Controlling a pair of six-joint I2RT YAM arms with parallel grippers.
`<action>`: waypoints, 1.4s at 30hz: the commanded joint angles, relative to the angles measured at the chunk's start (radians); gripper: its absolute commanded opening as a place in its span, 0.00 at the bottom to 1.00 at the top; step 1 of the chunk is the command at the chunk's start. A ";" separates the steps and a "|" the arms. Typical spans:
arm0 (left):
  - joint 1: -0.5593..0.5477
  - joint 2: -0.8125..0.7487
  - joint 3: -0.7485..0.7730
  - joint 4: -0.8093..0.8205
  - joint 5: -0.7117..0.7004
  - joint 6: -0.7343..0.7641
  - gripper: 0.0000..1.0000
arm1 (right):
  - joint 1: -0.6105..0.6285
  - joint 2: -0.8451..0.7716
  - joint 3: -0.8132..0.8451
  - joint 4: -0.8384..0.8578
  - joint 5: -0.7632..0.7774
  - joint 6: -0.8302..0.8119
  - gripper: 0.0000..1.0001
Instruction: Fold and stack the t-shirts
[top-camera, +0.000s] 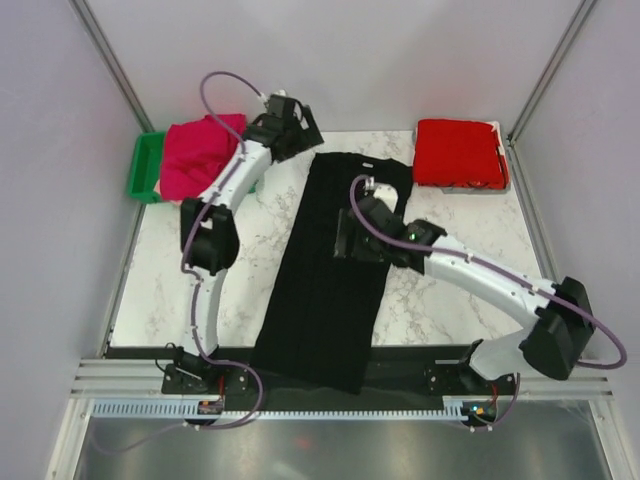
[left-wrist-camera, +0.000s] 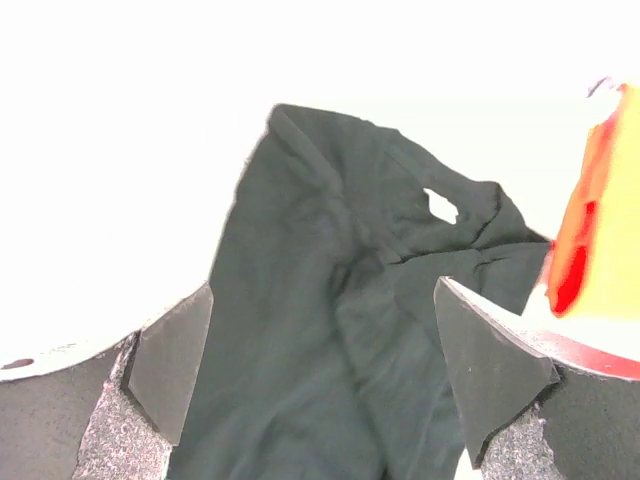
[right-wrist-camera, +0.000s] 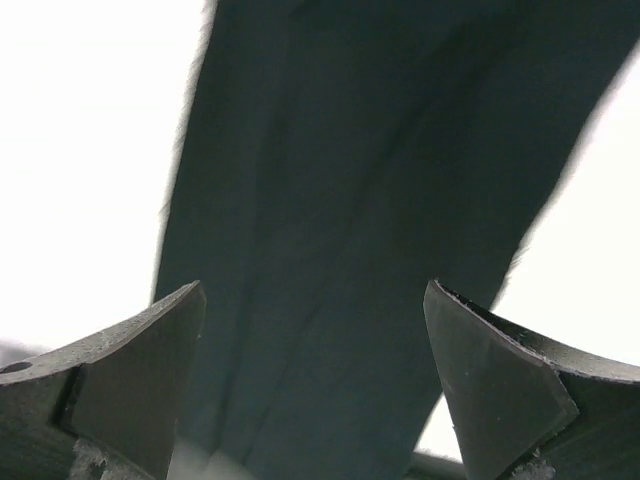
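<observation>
A large black t-shirt (top-camera: 325, 290) lies folded into a long strip down the middle of the table, its hem hanging over the near edge. My left gripper (top-camera: 303, 138) hovers open at the collar end, and the left wrist view shows the black cloth (left-wrist-camera: 300, 300) below and between its spread fingers (left-wrist-camera: 175, 365). My right gripper (top-camera: 347, 240) hangs open above the strip's middle, with the black cloth (right-wrist-camera: 340, 220) under its fingers (right-wrist-camera: 495, 385) and nothing gripped. A folded red t-shirt (top-camera: 460, 152) sits at the back right. A magenta t-shirt (top-camera: 198, 152) is heaped at the back left.
A green plastic bin (top-camera: 147, 167) stands at the back left under the magenta heap. The white marble tabletop (top-camera: 450, 310) is walled in by grey panels on three sides. The red shirt's edge (left-wrist-camera: 590, 240) shows at the right of the left wrist view.
</observation>
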 joint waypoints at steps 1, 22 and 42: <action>0.043 -0.286 -0.111 0.000 0.032 0.090 1.00 | -0.151 0.099 0.097 -0.039 0.051 -0.153 0.98; 0.059 -1.085 -1.389 0.306 0.142 0.028 0.99 | -0.487 1.149 0.996 -0.086 -0.277 -0.242 0.96; -0.108 -1.231 -1.576 0.252 0.086 -0.053 0.98 | -0.575 1.154 1.064 0.275 -0.435 -0.154 0.98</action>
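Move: The black t-shirt's collar end lies about 35 cm ahead of the right hand, 6 cm right and 15 cm below; the red t-shirt stack is some 38 cm ahead and 28 cm right. From the left hand, the black t-shirt's middle is roughly 23 cm back, 6 cm right and 14 cm down, and the green bin 2 cm ahead, 32 cm left and 11 cm lower. Open right hand sweeps 40 cm forward and down onto the t-shirt's collar end; left arcs 30 cm back. ##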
